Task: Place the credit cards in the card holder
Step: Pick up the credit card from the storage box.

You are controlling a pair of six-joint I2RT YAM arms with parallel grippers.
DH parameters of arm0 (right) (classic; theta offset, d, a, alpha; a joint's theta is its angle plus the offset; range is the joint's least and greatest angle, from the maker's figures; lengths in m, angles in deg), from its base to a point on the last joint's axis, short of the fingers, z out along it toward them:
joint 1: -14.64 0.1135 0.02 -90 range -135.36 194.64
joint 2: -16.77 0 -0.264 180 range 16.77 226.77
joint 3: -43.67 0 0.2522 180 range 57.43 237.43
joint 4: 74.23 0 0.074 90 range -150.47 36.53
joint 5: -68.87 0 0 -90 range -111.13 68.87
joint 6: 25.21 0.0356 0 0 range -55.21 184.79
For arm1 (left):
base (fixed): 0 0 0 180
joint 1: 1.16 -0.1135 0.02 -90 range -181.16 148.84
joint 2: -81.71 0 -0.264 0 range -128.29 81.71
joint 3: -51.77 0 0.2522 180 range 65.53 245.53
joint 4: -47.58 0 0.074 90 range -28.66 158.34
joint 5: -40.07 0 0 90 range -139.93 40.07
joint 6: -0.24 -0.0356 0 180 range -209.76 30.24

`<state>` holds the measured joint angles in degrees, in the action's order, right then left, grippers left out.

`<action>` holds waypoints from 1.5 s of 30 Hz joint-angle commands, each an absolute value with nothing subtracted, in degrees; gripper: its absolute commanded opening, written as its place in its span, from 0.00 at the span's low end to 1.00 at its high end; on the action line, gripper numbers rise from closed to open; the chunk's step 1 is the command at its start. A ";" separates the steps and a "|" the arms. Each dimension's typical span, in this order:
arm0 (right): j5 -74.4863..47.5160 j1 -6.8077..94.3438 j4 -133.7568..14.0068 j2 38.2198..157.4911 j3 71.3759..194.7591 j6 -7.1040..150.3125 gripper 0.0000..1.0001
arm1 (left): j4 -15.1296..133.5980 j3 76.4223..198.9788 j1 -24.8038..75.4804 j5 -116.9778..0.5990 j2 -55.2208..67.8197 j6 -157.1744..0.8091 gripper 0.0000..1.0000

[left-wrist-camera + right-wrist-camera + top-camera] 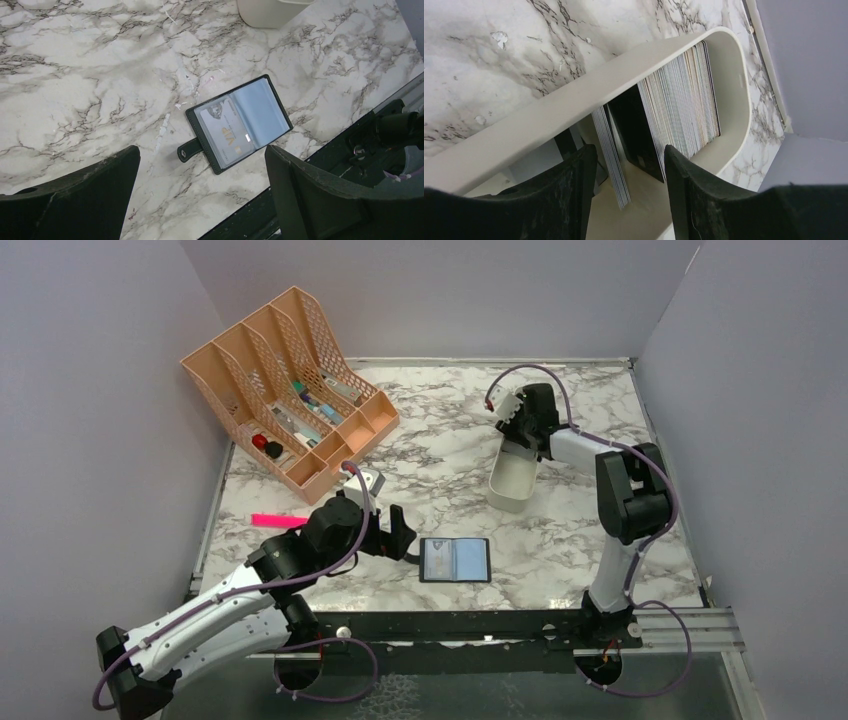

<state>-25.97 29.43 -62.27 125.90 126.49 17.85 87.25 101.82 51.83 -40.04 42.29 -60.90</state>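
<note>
The card holder (455, 560) (239, 125) is a dark wallet lying open on the marble near the front edge, with a pale card marked VIP (227, 136) in its left sleeve. My left gripper (400, 535) (200, 150) hovers just left of it, open and holding nothing. The credit cards (684, 105) stand on edge as a thick stack in a cream bin (510, 485) (574, 100). A thin grey bunch (611, 155) and a dark card (636, 132) lean apart from the stack. My right gripper (515, 440) (629, 150) reaches into the bin, open, its fingers astride those loose cards without clamping them.
An orange mesh organizer (290, 380) with small items stands at the back left. A pink strip (278, 521) lies by the left arm. Grey walls close in the table on three sides. The black rail (320, 150) runs along the front edge next to the card holder.
</note>
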 commanded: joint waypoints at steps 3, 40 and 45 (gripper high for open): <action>-26.71 29.17 -67.89 128.72 128.76 14.20 0.53 | 87.29 102.27 51.73 -37.18 43.28 -61.09 0.99; -23.68 26.42 -66.96 130.55 132.59 15.20 0.34 | 87.51 102.09 51.69 -36.91 42.64 -60.51 0.99; -24.09 26.42 -66.81 129.55 132.41 15.36 0.34 | 87.42 102.27 51.75 -37.25 41.77 -60.50 0.99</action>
<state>-23.30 26.89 -64.70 131.32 131.95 14.40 87.49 101.82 51.83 -38.29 42.37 -60.44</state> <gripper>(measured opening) 0.343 0.986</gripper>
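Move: The front of the credit card pack standing in the storage box lies about 4 cm ahead of the right hand, 1 cm to its right and some 3 cm below. In front of the pack, a small card stack leans apart about 1 cm ahead, level sideways, 3 cm down; loose cards lie about 5 cm back and 1 cm left, 4 cm down. From the left hand, the pack's front is roughly 38 cm ahead, 32 cm right. Take the right gripper about 3 cm forward along the box to the front of the card pack, dipping a little and then rising some 2 cm on the way, and sink back about as much while the fingers narrow. Ease the fingers open slightly, then close them further around the foremost cards, ending at about a third open with one finger in front of them and the other at the pack's top edges. ##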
